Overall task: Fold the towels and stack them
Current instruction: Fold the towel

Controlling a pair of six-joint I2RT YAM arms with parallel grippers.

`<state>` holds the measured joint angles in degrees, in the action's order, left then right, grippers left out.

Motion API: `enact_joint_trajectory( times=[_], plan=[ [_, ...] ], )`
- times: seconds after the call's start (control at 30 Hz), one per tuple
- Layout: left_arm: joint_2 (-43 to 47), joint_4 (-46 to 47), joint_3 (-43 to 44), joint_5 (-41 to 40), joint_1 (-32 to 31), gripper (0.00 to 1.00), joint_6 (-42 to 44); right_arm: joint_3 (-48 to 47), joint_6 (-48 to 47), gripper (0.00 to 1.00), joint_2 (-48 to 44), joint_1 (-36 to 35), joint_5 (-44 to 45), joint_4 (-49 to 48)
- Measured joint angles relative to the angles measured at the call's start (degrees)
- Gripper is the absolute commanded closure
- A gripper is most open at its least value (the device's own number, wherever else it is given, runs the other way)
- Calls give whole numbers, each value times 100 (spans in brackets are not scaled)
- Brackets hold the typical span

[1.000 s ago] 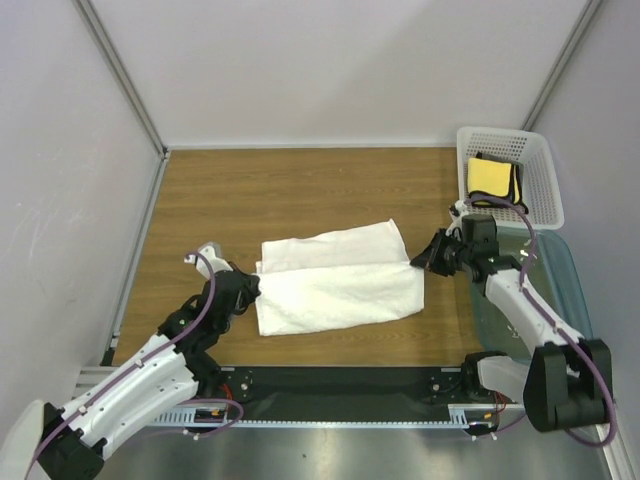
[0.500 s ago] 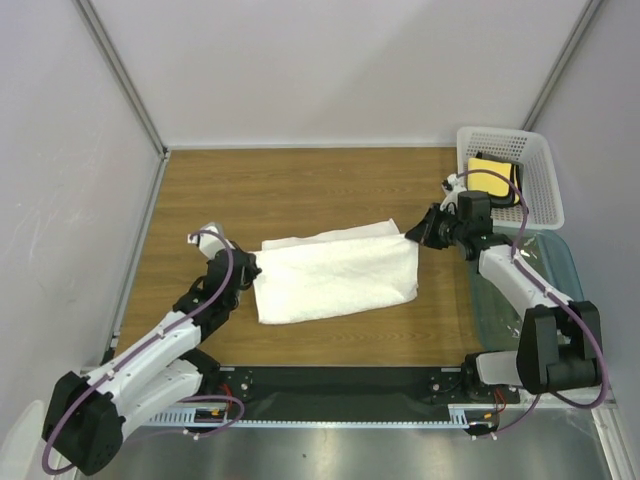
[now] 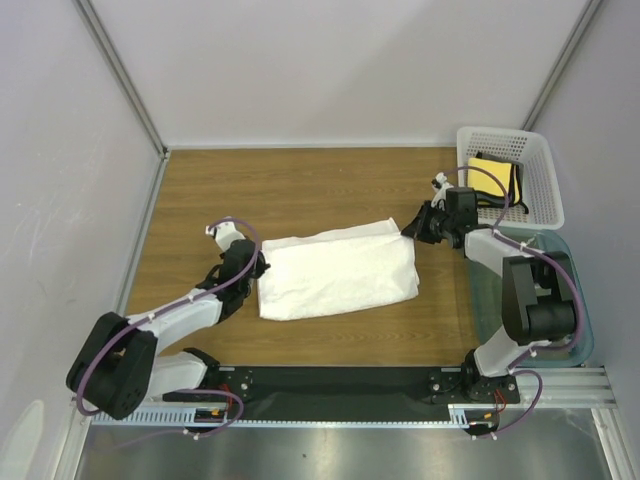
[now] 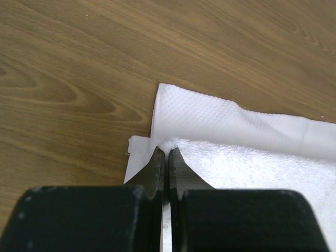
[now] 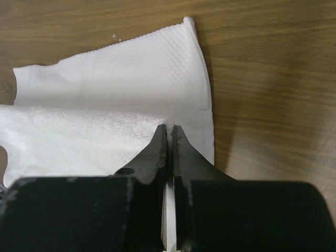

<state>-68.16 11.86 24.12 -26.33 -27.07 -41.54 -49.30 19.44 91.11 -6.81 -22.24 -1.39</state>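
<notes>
The large white towel (image 3: 340, 272) lies folded lengthwise in the middle of the wooden table (image 3: 300, 190). My left gripper (image 3: 260, 266) is at its left end, shut on a pinch of the upper layer (image 4: 167, 147). At the right end my right gripper (image 3: 409, 229) is shut on the upper layer's corner (image 5: 170, 127). In both wrist views the lower layer (image 4: 210, 113) (image 5: 121, 73) shows a strip beyond the pinched edge. A small yellow towel (image 3: 490, 177) with a dark edge lies in the basket.
The white perforated basket (image 3: 537, 150) stands at the back right corner. A clear bluish tray (image 3: 562, 268) lies on the right under the right arm. Grey walls close the table on the left, back and right.
Both grippers have carried the towel's near edge away from the bases and over the far half, so the two layers now lie nearly edge on edge. Both arms have stretched out.
</notes>
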Motion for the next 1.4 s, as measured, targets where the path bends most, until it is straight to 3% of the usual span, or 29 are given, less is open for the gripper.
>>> enact_joint_trajectory(
  times=[0.37, 0.63, 1.4],
  plan=[
    [-544, 369, -2, 2, 142, 100, -107, -417, -37, 100, 785, 4, -103, -107],
    [-1056, 83, 378, 2, 166, 100, -151, -776, -199, 100, 951, 4, -116, 76],
    [-210, -249, 267, -476, 195, 100, -601, -2247, -549, 100, 1471, -208, -619, -39]
  ],
)
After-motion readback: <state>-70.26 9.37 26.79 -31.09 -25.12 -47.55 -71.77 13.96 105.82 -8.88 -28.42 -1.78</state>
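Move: Both hands hold the white towel's raised edge. For the left hand, the lower layer's far left corner is about 7 cm ahead, 4 cm below; the near left corner is some 15 cm back. The far right corner lies about 5 cm ahead of the right hand, 2 cm left, 4 cm below; the near right corner is some 18 cm back, 4 cm right, and the folded towels about 16 cm ahead, 26 cm right. Both pinching hands dip some 3 cm, then the right drags the towel about 9 cm forward, rising leftward. ##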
